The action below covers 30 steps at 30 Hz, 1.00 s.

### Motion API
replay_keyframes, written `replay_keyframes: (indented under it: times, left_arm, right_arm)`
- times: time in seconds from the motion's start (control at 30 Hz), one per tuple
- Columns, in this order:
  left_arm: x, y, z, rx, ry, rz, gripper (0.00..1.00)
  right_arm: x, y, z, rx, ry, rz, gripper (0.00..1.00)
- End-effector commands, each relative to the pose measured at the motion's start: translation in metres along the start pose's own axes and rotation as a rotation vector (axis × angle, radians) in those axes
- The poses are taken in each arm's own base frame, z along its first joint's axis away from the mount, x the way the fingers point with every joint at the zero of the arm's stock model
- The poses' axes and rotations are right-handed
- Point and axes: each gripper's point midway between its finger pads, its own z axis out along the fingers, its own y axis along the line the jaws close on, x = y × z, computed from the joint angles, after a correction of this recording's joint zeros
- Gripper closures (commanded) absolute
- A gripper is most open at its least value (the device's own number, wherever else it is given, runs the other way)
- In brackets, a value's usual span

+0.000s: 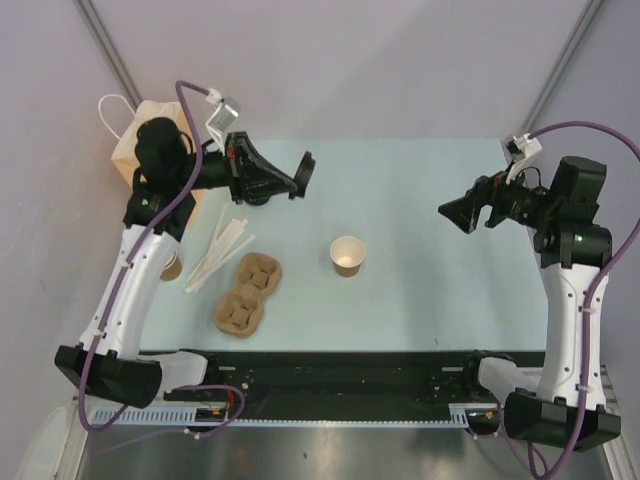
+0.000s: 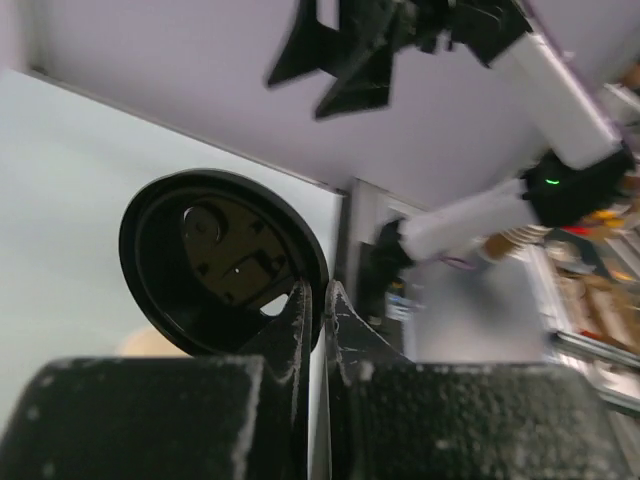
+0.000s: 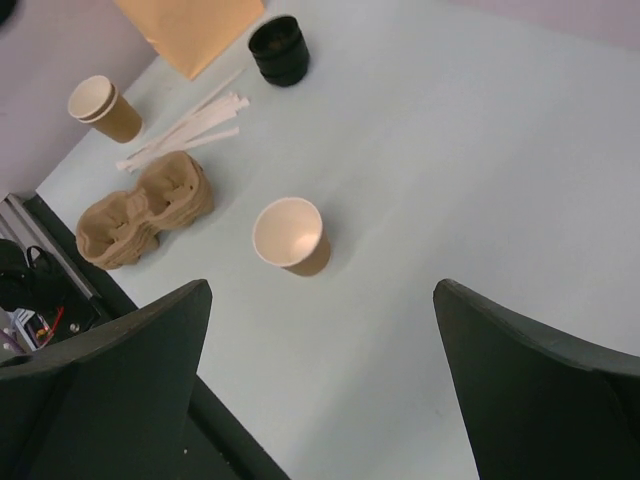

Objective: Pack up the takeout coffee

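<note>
A round black lid [image 2: 170, 270] hangs edge-up above the table's far left, and my left gripper [image 2: 317, 292] is shut on its rim. From above, that gripper [image 1: 297, 180] and the lid [image 1: 305, 168] hover beside the paper bag [image 1: 135, 135]. A small brown paper cup [image 1: 347, 255] stands open-topped at mid-table. My right gripper [image 1: 455, 213] hangs open in the air to the cup's right, and its wrist view shows the cup [image 3: 292, 236] on the table below the open gripper [image 3: 322, 290]. A lidded takeout coffee is out of view.
A moulded cardboard cup carrier [image 1: 247, 292] lies left of the cup, with white wrapped sticks [image 1: 215, 255] beside it. Stacked lidless cups [image 3: 105, 108] stand at the left edge. A stack of black lids [image 3: 278, 48] sits by the paper bag [image 3: 190, 30].
</note>
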Motion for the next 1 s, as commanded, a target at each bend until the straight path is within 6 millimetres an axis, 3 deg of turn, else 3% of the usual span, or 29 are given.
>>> replay_keyframes:
  times: [0.0,0.1,0.2,0.3,0.37,0.47,0.63,0.83,0.97]
  left_arm:
    - [-0.005,-0.077,-0.009,0.277,0.002,0.061,1.00]
    - [0.002,-0.106,-0.004,0.362,0.025,0.080,1.00]
    - [0.001,-0.120,-0.002,0.398,0.028,0.101,1.00]
    - [-0.006,-0.118,0.001,0.393,0.009,0.105,1.00]
    - [-0.015,-0.119,0.002,0.389,-0.010,0.113,1.00]
    - [-0.026,-0.118,0.005,0.376,-0.044,0.119,1.00]
    - [-0.037,-0.121,0.006,0.381,-0.077,0.159,1.00]
    - [-0.041,-0.123,0.004,0.363,-0.112,0.248,1.00]
    - [-0.042,-0.117,0.004,0.332,-0.136,0.239,1.00]
  right_arm:
    - [-0.051,0.053,-0.016,-0.095,-0.172,-0.197,0.00]
    - [-0.069,0.079,-0.023,-0.126,-0.250,-0.254,0.00]
    - [-0.086,0.105,-0.027,-0.191,-0.322,-0.272,0.02]
    - [-0.101,0.129,-0.029,-0.270,-0.382,-0.266,0.06]
    - [-0.106,0.149,-0.028,-0.337,-0.409,-0.271,0.14]
    - [-0.122,0.166,-0.025,-0.371,-0.487,-0.325,0.19]
    - [-0.121,0.200,-0.003,-0.460,-0.509,-0.370,0.27]
    - [-0.116,0.218,0.024,-0.575,-0.412,-0.088,0.27]
    - [-0.119,0.239,0.022,-0.635,-0.462,-0.182,0.30]
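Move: The black lid is already pinched by its rim at the left fingertips, about 4 cm ahead of that hand point and 2 cm to its right. The open right gripper waits some 31 cm to the left hand's right, 3 cm ahead and 9 cm lower. From the right hand the lid lies about 29 cm left, 1 cm ahead and 10 cm up. The standing paper cup is about 8 cm ahead, 11 cm right and 40 cm below the left hand. Towards the held black lid comes the right hand, sweeping about 18 cm left and rising 13 cm, edging back at first, turning counter-clockwise and tipping up as its wide-open fingers close partway on nothing. The left hand keeps its pinch, draws the lid back about 9 cm, then mostly lifts it, turning clockwise some 20 degrees. ##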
